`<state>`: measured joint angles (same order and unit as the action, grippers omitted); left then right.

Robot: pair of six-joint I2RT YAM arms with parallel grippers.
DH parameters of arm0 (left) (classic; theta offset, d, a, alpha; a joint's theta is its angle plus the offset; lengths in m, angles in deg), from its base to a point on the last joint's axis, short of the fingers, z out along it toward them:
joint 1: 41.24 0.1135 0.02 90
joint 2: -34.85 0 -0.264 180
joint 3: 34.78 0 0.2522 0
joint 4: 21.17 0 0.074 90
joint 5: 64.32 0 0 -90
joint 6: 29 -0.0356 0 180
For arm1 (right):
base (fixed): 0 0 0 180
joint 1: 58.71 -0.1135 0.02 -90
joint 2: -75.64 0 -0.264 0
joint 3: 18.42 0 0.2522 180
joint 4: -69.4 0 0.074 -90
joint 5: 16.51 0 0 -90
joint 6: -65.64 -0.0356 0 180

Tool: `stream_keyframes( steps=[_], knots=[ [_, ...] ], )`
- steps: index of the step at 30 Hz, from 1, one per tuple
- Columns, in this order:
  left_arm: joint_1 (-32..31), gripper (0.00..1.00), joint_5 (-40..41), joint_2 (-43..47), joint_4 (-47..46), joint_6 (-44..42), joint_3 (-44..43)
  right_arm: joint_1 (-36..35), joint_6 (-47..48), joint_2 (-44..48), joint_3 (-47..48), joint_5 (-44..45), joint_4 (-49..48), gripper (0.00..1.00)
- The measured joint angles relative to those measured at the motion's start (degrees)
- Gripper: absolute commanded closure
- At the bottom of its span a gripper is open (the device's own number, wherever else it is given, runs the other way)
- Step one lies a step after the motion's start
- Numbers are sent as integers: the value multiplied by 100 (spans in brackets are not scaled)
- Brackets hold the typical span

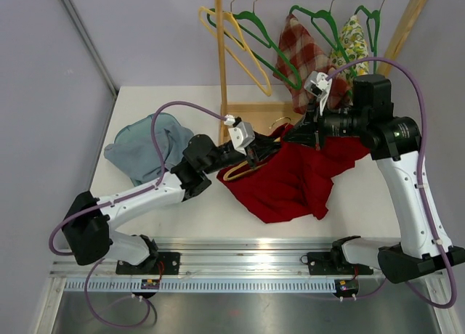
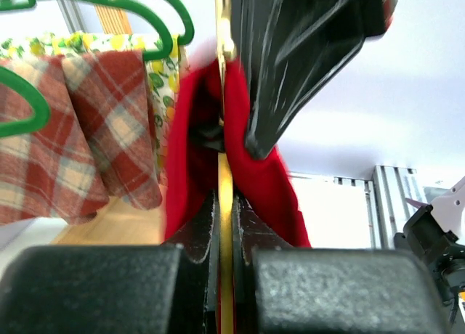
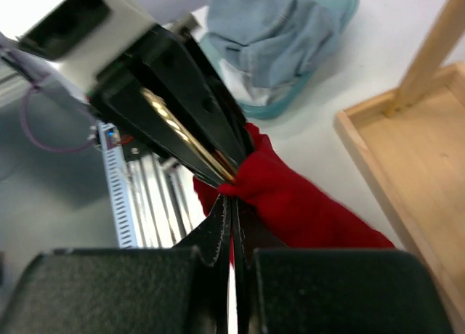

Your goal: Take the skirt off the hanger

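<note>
The red skirt (image 1: 290, 178) hangs crumpled above the white table, still partly on a yellow hanger (image 1: 243, 171). My left gripper (image 1: 251, 154) is shut on the hanger; in the left wrist view the yellow bar (image 2: 226, 276) runs between the closed jaws (image 2: 226, 203) with red cloth (image 2: 265, 185) around it. My right gripper (image 1: 296, 134) is shut on the skirt's upper edge, right beside the left gripper. In the right wrist view its jaws (image 3: 232, 202) pinch red cloth (image 3: 298, 203) just below the left gripper's fingers (image 3: 182, 109) and the hanger (image 3: 178, 127).
A wooden rack (image 1: 220, 54) stands at the back with green hangers (image 1: 258, 33), a yellow hanger (image 1: 240, 47), a plaid cloth (image 1: 305, 62) and a lemon-print cloth (image 1: 349, 40). A blue cloth (image 1: 145, 145) lies at the table's left. The rack's wooden base (image 3: 407, 152) is near the skirt.
</note>
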<state>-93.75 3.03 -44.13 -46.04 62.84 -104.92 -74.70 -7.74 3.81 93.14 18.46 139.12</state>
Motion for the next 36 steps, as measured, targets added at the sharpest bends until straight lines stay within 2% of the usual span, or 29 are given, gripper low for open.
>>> stream_keyframes(
  steps=[7,12,17,21,27,31,36],
  knots=[
    [0,100,-4,693,682,-435,70,-46,435,358,0,1086,385,100],
    [0,100,33,1574,1429,-1014,487,-2,595,542,-48,1547,393,100],
    [-13,100,96,2417,2771,-1613,625,74,686,601,-286,1930,369,100],
    [-15,100,256,3163,4352,-2153,533,149,686,616,-730,2194,284,100],
    [-15,100,409,4341,5976,-2531,433,179,907,671,-1478,2240,87,100],
    [-15,100,509,4994,6439,-2583,422,179,1178,697,-2107,2181,-98,100],
    [-20,100,660,5204,6811,-2583,424,179,1484,599,-2594,2111,-389,100]
  ],
)
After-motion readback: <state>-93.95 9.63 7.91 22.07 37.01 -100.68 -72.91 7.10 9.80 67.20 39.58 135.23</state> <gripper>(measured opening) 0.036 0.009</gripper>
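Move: The red skirt's middle hangs about 5 cm to the right of the left hand, which still grips the yellow hanger, and some 12 cm below it. It is about 3 cm right of the right hand, 2 cm back and 15 cm down. From the left hand, the rack's base is roughly 22 cm ahead, 10 cm right; the basket is some 14 cm ahead and 34 cm left, both about 22 cm below. Left hand draws the gripped hanger about 20 cm left and 11 back; right lowers the pinched skirt 15 cm. ##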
